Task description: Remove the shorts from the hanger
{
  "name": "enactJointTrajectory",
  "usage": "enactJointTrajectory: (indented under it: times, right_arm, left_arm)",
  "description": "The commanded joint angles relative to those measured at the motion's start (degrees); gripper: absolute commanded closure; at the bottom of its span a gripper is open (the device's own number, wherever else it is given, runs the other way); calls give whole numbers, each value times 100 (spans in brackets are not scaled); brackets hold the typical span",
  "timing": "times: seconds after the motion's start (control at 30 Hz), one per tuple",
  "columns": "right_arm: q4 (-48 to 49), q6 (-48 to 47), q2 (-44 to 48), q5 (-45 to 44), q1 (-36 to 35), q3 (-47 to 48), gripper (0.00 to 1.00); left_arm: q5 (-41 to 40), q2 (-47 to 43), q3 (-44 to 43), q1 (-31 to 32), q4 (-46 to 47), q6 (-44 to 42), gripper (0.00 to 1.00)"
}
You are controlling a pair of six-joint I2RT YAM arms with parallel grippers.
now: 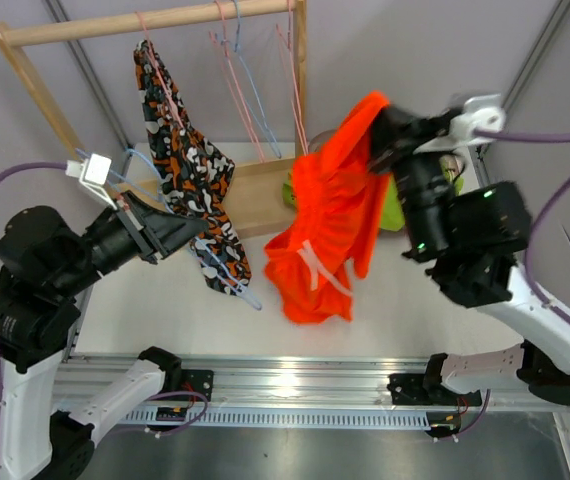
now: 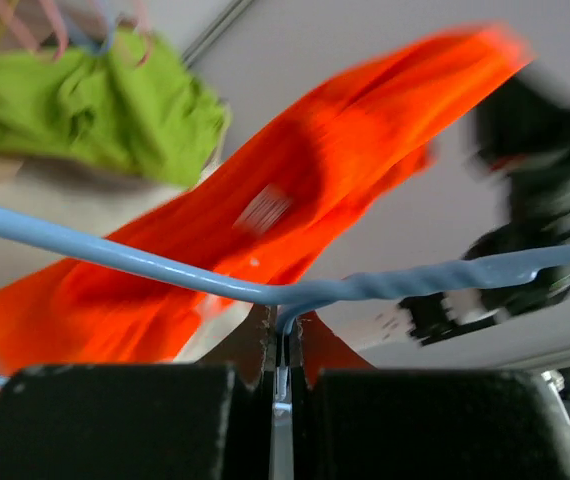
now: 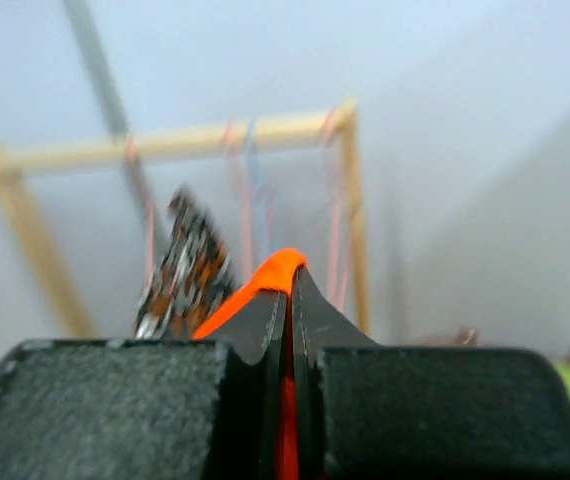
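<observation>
My right gripper [image 1: 378, 122] is shut on the top edge of the bright orange shorts [image 1: 325, 230] and holds them up above the table; the right wrist view shows orange fabric pinched in the gripper [image 3: 287, 292]. My left gripper [image 1: 195, 232] is shut on a blue wire hanger [image 1: 250, 298], clamped at the twisted neck [image 2: 283, 325]. The orange shorts [image 2: 295, 220] hang free of that hanger. The camouflage shorts [image 1: 190, 170] hang from a pink hanger on the wooden rack [image 1: 145, 22]. The lime green shorts [image 1: 395, 205] lie behind the orange pair. The navy-black and dark olive shorts are out of view.
Several empty pink and blue hangers [image 1: 245, 90] hang on the rack's rail. The rack's wooden base [image 1: 255, 195] stands at the back of the white table [image 1: 165, 310]. The right arm [image 2: 545, 200] shows blurred in the left wrist view.
</observation>
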State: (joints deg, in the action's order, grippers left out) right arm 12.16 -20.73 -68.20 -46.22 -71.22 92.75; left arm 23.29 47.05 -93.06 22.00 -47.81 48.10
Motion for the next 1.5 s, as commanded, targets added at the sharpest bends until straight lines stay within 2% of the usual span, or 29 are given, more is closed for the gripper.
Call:
enactJointTrajectory:
  times: [0.0,0.17,0.2,0.27,0.3,0.33,0.43,0.63,0.73,0.87,0.9,0.97,1.0,1.13,1.17,1.2,1.23,1.27,1.3,1.47]
  right_arm:
    - [-266,-309,-201,947,897,1102,100]
    - [-1022,33,-1360,1938,2268,2622,100]
    - [-1119,112,-1536,2071,2732,3182,100]
    - [-1128,393,-1922,2361,3200,3511,100]
    - [-1181,568,-2073,2476,3750,4018,100]
    - [-1521,1023,-2239,2582,4026,4327,100]
    - [-1586,1623,-2820,3092,4930,5101,100]
    - [-1322,2441,-3480,3663,5680,5201,100]
    - [-1296,2670,-3560,3708,5804,4780,100]
    - [-489,3170,-2955,3743,5848,2684,100]
    - [-295,3415,-2796,3751,5848,1599,100]
    - [153,3741,-2400,3682,5830,574,100]
    - [233,3882,-2321,3673,5839,-284,100]
    - [392,4340,-2206,3681,5830,-1653,99]
    - [383,4349,-2189,3699,5813,-1794,90]
    - [392,4349,-2154,3734,5795,-2030,64]
    - [401,4349,-2101,3725,5786,-2128,48]
    - [401,4341,-1979,3708,5777,-2208,6]
    - [314,4332,-1925,3725,5760,-2252,1]
    - [-397,4069,-1407,3497,5672,-2095,1]
  left_arm:
    - [334,-73,130,24,-817,-801,100]
    - [440,-82,147,24,-993,-1003,100]
    - [422,-82,139,24,-1011,-1039,100]
    - [431,-73,182,24,-1063,-1092,100]
    - [448,-73,261,24,-1055,-1101,100]
    - [475,-73,288,24,-1037,-1127,100]
    - [510,-90,455,24,-1037,-1180,100]
    - [387,-73,727,24,-871,-1268,100]
    - [378,-12,841,24,-686,-1276,100]
    - [396,102,965,32,-458,-1268,100]
    - [404,138,947,24,-440,-1268,100]
    - [448,234,912,24,-361,-1259,100]
    - [466,261,834,24,-326,-1250,100]
    - [510,349,649,24,-342,-1232,100]
    - [510,349,631,24,-352,-1241,100]
    - [484,340,605,24,-360,-1241,100]
    - [466,323,613,24,-369,-1224,100]
    - [457,297,639,24,-352,-1206,100]
    - [457,279,666,24,-334,-1189,100]
    - [405,235,692,24,-255,-1153,100]
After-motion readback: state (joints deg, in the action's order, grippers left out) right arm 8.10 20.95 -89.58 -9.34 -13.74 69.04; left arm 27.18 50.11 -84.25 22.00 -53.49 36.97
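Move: The orange shorts hang from the right hand's closed fingers. The brown basket they go to lies about 25 cm ahead, 13 cm to the right and some 50 cm below; the green garment piled on it is roughly 24 cm ahead, 12 cm right and 45 cm down. The rack's right post stands about 28 cm ahead and 8 cm left, its middle 30 cm lower. From the left hand, which keeps a blue hanger, the basket is around 33 cm ahead, 38 cm right and 40 cm below. Up and rightward at first, then in a fast forward sweep of about 30 cm, the right hand carries the orange shorts over to the basket and plunges nearly 50 cm from its high point, tipping its fingers downward; near the bottom they open wide and let go. The left hand, still pinching the blue hanger, sinks about 9 cm, its fingertips dipping, and eases slightly forward late on. ##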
